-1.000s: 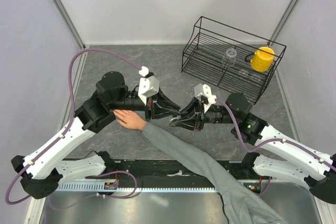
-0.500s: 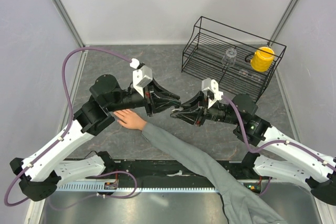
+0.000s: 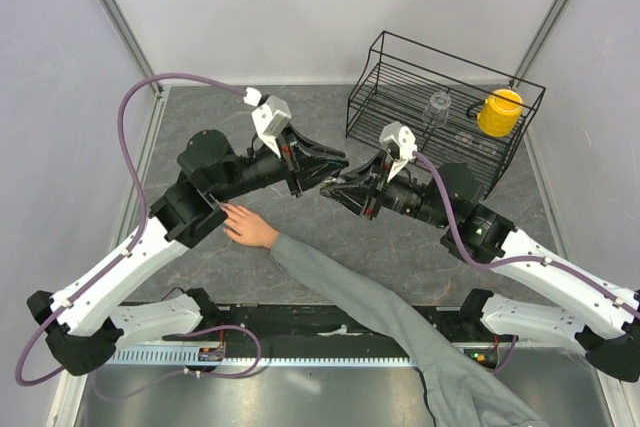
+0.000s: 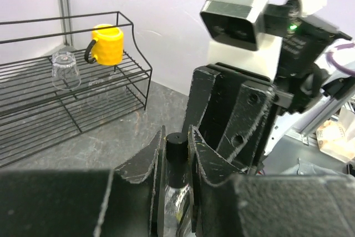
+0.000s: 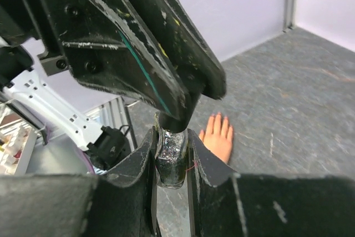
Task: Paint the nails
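Note:
A bare hand (image 3: 252, 227) in a grey sleeve (image 3: 370, 307) lies flat on the dark table, fingers pointing left. Its nails (image 5: 217, 118) show as tiny pale tips in the right wrist view. Both grippers meet in the air beyond the hand, tip to tip on a small polish bottle. My right gripper (image 5: 171, 149) (image 3: 332, 191) is shut on the glittery glass body (image 5: 171, 162). My left gripper (image 4: 177, 149) (image 3: 334, 168) is shut on the black cap (image 4: 177, 156). The bottle barely shows from above.
A black wire rack (image 3: 400, 122) stands at the back right, holding a yellow mug (image 3: 499, 112) and an upturned clear glass (image 3: 437, 107). The sleeved forearm crosses the table's near middle. Pale walls close the left, back and right.
Both grippers, still joined on the bottle, have risen and moved toward the back of the table, away from the hand. The hand has stayed in place.

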Controlling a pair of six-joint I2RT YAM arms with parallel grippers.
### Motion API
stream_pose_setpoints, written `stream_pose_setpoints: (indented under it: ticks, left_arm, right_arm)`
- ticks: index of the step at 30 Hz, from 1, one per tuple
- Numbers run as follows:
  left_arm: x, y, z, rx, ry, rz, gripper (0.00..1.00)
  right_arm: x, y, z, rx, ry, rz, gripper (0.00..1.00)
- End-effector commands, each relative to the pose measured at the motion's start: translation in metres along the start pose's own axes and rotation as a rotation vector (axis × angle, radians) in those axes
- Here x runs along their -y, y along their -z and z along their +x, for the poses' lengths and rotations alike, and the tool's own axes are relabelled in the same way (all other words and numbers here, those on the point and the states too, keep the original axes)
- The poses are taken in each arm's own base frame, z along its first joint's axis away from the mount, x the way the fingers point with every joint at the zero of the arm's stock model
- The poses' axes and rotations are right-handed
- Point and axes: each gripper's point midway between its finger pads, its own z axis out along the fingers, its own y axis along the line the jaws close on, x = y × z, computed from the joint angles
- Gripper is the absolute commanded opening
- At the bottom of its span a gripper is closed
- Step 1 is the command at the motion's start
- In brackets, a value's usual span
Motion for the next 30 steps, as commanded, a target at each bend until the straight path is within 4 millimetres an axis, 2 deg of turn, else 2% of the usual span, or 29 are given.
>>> stream_pose_setpoints:
  ticks: [1,2,3,4,5,6,7,10,11,13,19,22,24,25,26,28,29,30]
  left_arm:
    - [-0.007,0.002,0.065,-0.286,0.072,-0.009,0.02]
    - [-0.001,0.004,0.066,-0.293,0.058,0.032,0.02]
    - [0.007,0.006,0.067,-0.291,0.040,0.085,0.02]
    - [0.028,0.011,0.073,-0.303,0.022,0.229,0.02]
    - [0.041,0.017,0.070,-0.284,-0.005,0.318,0.02]
    - [0.052,0.018,0.062,-0.236,-0.047,0.398,0.02]
    - [0.060,0.023,0.066,-0.238,-0.032,0.459,0.02]
    - [0.056,0.021,0.051,-0.206,0.006,0.472,0.02]
    - [0.050,0.020,0.047,-0.193,0.015,0.460,0.02]
    - [0.051,0.020,0.037,-0.152,0.038,0.460,0.02]
    - [0.048,0.017,0.027,-0.112,0.115,0.411,0.02]
    - [0.042,0.017,0.016,-0.077,0.123,0.334,0.13]
    - [0.037,0.019,0.013,-0.076,0.132,0.282,0.25]
    - [0.035,0.020,0.005,-0.055,0.123,0.250,0.31]
    - [0.033,0.021,0.002,-0.054,0.127,0.226,0.42]
    - [0.029,0.023,-0.005,-0.043,0.119,0.180,0.53]
    - [0.027,0.025,-0.005,-0.047,0.125,0.159,0.62]
    - [0.023,0.025,-0.008,-0.037,0.118,0.127,0.65]
  right_arm:
    - [-0.018,0.007,-0.101,0.217,0.096,0.021,0.00]
    - [-0.020,0.008,-0.108,0.221,0.105,0.024,0.00]
    - [-0.023,0.008,-0.106,0.204,0.113,0.005,0.00]
    - [-0.032,0.009,-0.107,0.202,0.121,-0.039,0.00]
    - [-0.041,0.010,-0.107,0.202,0.135,-0.089,0.00]
    - [-0.062,0.014,-0.110,0.216,0.158,-0.205,0.00]
    - [-0.072,0.018,-0.112,0.225,0.157,-0.257,0.00]
    - [-0.095,0.031,-0.120,0.265,0.191,-0.370,0.00]
    - [-0.097,0.034,-0.118,0.269,0.200,-0.381,0.00]
    - [-0.104,0.049,-0.129,0.329,0.233,-0.395,0.00]
    - [-0.095,0.052,-0.127,0.321,0.238,-0.334,0.00]
    - [-0.091,0.049,-0.123,0.301,0.232,-0.318,0.00]
    - [-0.086,0.046,-0.118,0.280,0.229,-0.300,0.00]
    - [-0.084,0.044,-0.116,0.271,0.228,-0.291,0.00]
    - [-0.081,0.042,-0.112,0.254,0.222,-0.280,0.00]
    - [-0.076,0.037,-0.107,0.235,0.227,-0.265,0.00]
    - [-0.073,0.034,-0.103,0.216,0.224,-0.254,0.00]
    - [-0.070,0.031,-0.099,0.206,0.228,-0.247,0.00]
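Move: Both grippers share the capped polish bottle. The left already pinches its black cap, and the glass body lies about 3 cm below the left hand point, level with it both ways. The body already sits in the right gripper's pads, with the cap some 3 cm above. The rubber hand lies on the table roughly 20 cm to the left of both grippers, level fore and aft, and some 40 cm below the left. Carry bottle and cap back and up together, both grippers keeping hold, about 5 cm back and 3 to 4 cm up, while the left turns some 20 degrees clockwise and the right about 10 counter-clockwise. Then open the left fingers wide to let go of the cap, sinking the left slightly as the right keeps its pinch on the glass and rises a little more. ##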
